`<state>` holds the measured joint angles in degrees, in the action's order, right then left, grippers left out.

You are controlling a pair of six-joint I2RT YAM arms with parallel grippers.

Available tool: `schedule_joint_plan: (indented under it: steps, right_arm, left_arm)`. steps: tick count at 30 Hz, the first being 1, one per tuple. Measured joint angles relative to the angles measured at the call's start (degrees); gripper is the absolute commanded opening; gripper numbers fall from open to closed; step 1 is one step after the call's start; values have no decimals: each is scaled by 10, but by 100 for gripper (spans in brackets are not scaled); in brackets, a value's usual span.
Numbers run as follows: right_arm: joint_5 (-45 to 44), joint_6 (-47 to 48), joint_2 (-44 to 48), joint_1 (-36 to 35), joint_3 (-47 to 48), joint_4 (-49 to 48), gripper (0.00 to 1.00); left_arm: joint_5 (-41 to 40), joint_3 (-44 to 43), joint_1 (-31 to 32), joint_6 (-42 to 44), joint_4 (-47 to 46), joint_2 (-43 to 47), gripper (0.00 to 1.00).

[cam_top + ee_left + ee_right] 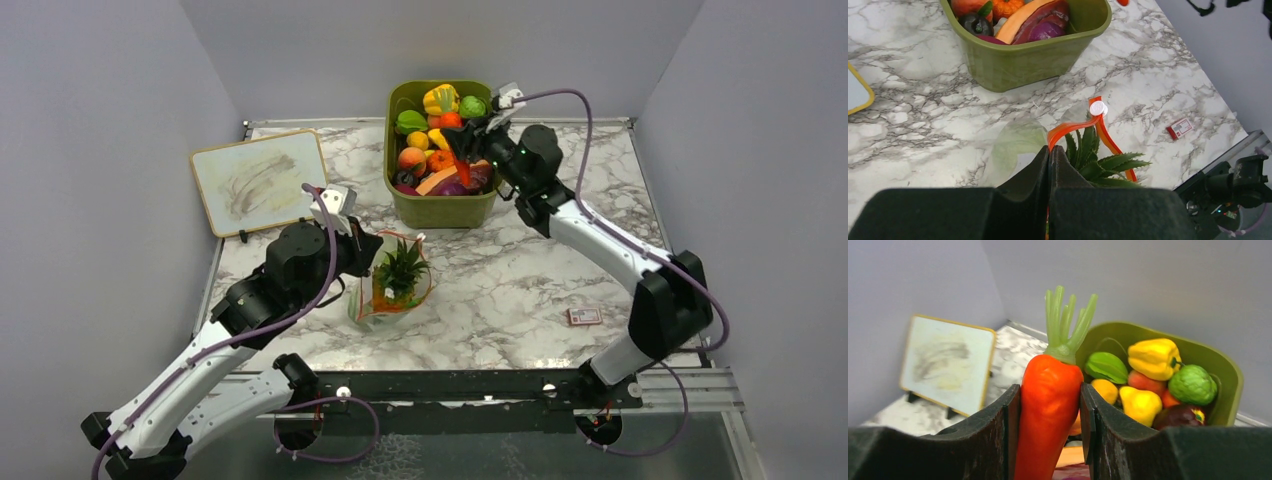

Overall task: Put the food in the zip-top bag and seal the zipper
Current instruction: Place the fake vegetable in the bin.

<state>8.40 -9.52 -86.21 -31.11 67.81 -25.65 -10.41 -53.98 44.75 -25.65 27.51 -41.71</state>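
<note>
The clear zip-top bag (395,290) is held upright in front of the left arm. Spiky green leaves (1098,165) of a toy fruit stick out of its mouth, and a pale green ball (1015,145) shows through the plastic. My left gripper (1050,150) is shut on the bag's orange-red zipper (1073,127) near its left end. The white slider (1097,108) sits at the far end of the strip. My right gripper (1050,390) is shut on an orange-red toy carrot (1048,410) with pale green stalks, held above the olive-green bin (440,208).
The bin (1228,370) holds several toy fruits and vegetables. A small whiteboard (258,180) leans at the back left. A little red card (584,316) lies on the marble at the right. Grey walls close in the table on three sides.
</note>
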Motion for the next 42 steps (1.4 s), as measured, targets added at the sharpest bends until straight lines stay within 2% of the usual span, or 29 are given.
schedule_joint_plan:
  steps: [10, 17, 19, 22, 25, 31, 36, 42]
  right_arm:
    - [-47, 59, -214, 0, 135, 52, 30]
    - [-96, 82, -352, 0, 259, 84, 34]
    - [-109, 89, -386, 1, 293, 99, 37]
    - [-120, 94, -428, 5, 336, 126, 46]
    - [-120, 94, -454, 8, 375, 158, 58]
    - [-56, 84, -459, 11, 409, 189, 69]
    - [18, 79, -459, 11, 422, 216, 71]
    - [49, 86, -466, 11, 456, 247, 79]
  left_arm:
    - [-28, 0, 0, 53, 20, 25, 0]
    - [-59, 0, 0, 70, 27, 19, 0]
    - [-64, 0, 0, 73, 27, 13, 0]
    - [-70, 0, 0, 76, 24, 3, 0]
    - [-72, 0, 0, 78, 20, -3, 0]
    - [-72, 0, 0, 84, 12, -12, 0]
    - [-72, 0, 0, 85, 4, -20, 0]
    - [-72, 0, 0, 84, 2, -21, 0]
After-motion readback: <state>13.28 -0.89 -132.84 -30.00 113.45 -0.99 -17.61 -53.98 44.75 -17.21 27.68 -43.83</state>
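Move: The fake carrot is already in the right fingers. The middle of the bin where it is going lies about 15 cm ahead of the right hand, 6 cm to its left and 24 cm below. In the bin, the peach is roughly 13 cm ahead and 12 cm left, the yellow pepper some 25 cm ahead and 6 cm left, and the purple onion 4 cm ahead and 4 cm left. From the left hand, the bin is about 34 cm ahead and 14 cm right. The fake carrot, still pinched, is carried down about 20 cm and forward some 16 cm into the bin, a little left too, the right wrist rolling and tipping down. There the right fingers open and let go, the hand swinging another 4 cm left while easing slightly back and up. The left hand keeps hold of the bag's rim, shifting some 3 cm forward and left and tilting about 10 degrees. ##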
